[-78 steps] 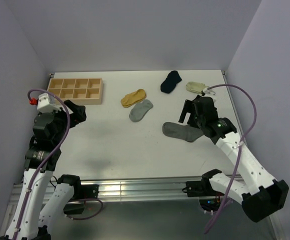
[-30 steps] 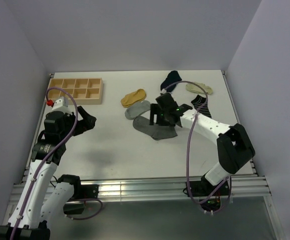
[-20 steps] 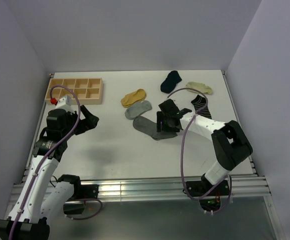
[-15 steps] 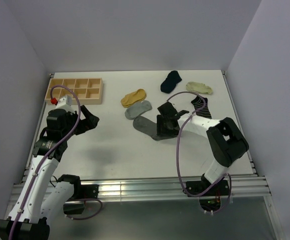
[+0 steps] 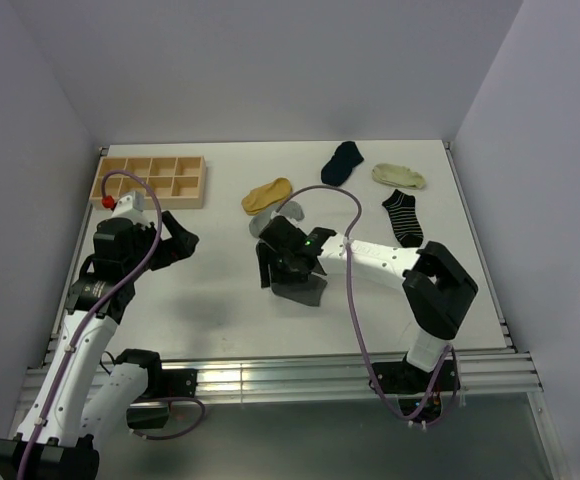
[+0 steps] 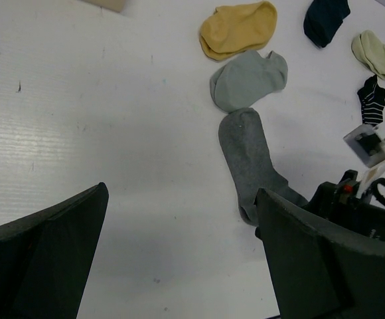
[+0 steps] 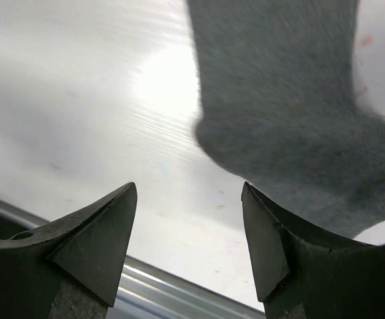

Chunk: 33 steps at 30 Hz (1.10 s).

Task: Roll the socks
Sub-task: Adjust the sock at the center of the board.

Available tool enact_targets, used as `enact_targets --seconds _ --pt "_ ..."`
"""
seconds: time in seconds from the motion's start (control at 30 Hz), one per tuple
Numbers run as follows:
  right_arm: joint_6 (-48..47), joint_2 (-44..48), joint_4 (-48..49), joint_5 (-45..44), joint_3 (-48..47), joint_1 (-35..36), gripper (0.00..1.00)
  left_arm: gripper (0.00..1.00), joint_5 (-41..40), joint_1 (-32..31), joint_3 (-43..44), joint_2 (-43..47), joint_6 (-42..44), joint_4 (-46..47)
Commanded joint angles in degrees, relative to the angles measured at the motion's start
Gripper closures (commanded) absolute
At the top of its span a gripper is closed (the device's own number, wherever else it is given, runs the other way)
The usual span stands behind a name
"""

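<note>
The dark grey sock (image 5: 308, 291) lies flat near the middle of the table, partly under my right gripper (image 5: 275, 270). In the right wrist view the sock (image 7: 292, 113) fills the upper right and reaches the right finger (image 7: 279, 246). The right gripper (image 7: 189, 232) is open with bare table between its fingers. My left gripper (image 5: 175, 240) hangs open above the left side of the table, holding nothing (image 6: 182, 252). The left wrist view shows the dark grey sock (image 6: 252, 163) stretched out below the light grey sock (image 6: 249, 80) and the mustard sock (image 6: 239, 30).
The mustard sock (image 5: 267, 194) and light grey sock (image 5: 261, 222) lie just behind the right gripper. Navy (image 5: 342, 162), cream (image 5: 398, 176) and striped (image 5: 402, 217) socks lie at the back right. A wooden compartment tray (image 5: 150, 180) stands at the back left. The metal front rail (image 7: 159, 286) is close.
My right arm has swung left across the table, and the dark grey sock has shifted left and nearer the front with it. The left arm has barely moved for the last half second.
</note>
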State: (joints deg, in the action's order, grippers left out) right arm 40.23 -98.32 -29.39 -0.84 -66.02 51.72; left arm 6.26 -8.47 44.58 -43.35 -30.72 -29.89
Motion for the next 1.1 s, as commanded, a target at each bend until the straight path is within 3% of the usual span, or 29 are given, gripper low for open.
enact_targets --seconds 0.0,0.27,0.6,0.8,1.07 --pt "1.8 3.5 -3.9 -3.8 -5.2 -0.3 0.28 0.01 1.6 -0.2 0.9 -0.3 0.8 0.9" --pt "0.0 9.9 -4.9 -6.5 2.4 -6.3 0.35 0.0 5.4 -4.4 0.0 -3.6 -1.7 4.8" --pt "0.3 13.4 0.8 -5.9 16.0 -13.7 0.49 0.01 -5.7 -28.8 2.0 -16.1 -6.0 11.9" --pt "1.7 13.6 4.8 -4.5 20.7 -15.2 0.57 0.0 -16.1 -44.1 8.6 -28.1 -3.6 14.1" --pt "1.8 24.2 2.1 -6.1 21.8 -18.1 0.54 0.07 -27.5 -58.5 17.3 -45.1 -0.7 15.4"
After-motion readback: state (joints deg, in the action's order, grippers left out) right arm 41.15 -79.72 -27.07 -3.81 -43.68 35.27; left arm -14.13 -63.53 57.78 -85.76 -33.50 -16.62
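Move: Just below the right hand, the dark gray sock has its middle about 4 cm ahead, 3 cm to the right and 5 cm down. Its cuff end reaches back and to the right. The light gray sock is roughly 17 cm straight ahead of this hand, and the yellow sock some 24 cm ahead and 3 cm left. From the left hand, the dark gray sock's middle lies level with it, about 24 cm to the right and 20 cm below. Lifting some 4 cm first, the right hand swings about 14 cm right over the dark gray sock towards its cuff end, sinking close to the board and rising slightly at the end, while its fingers partly close. Meanwhile the left hand sweeps in some 27 cm to the right, down and a little back, towards the same end, turning about 35 degrees clockwise with fingers still wide open. Contact with the cuff can't be made out. ##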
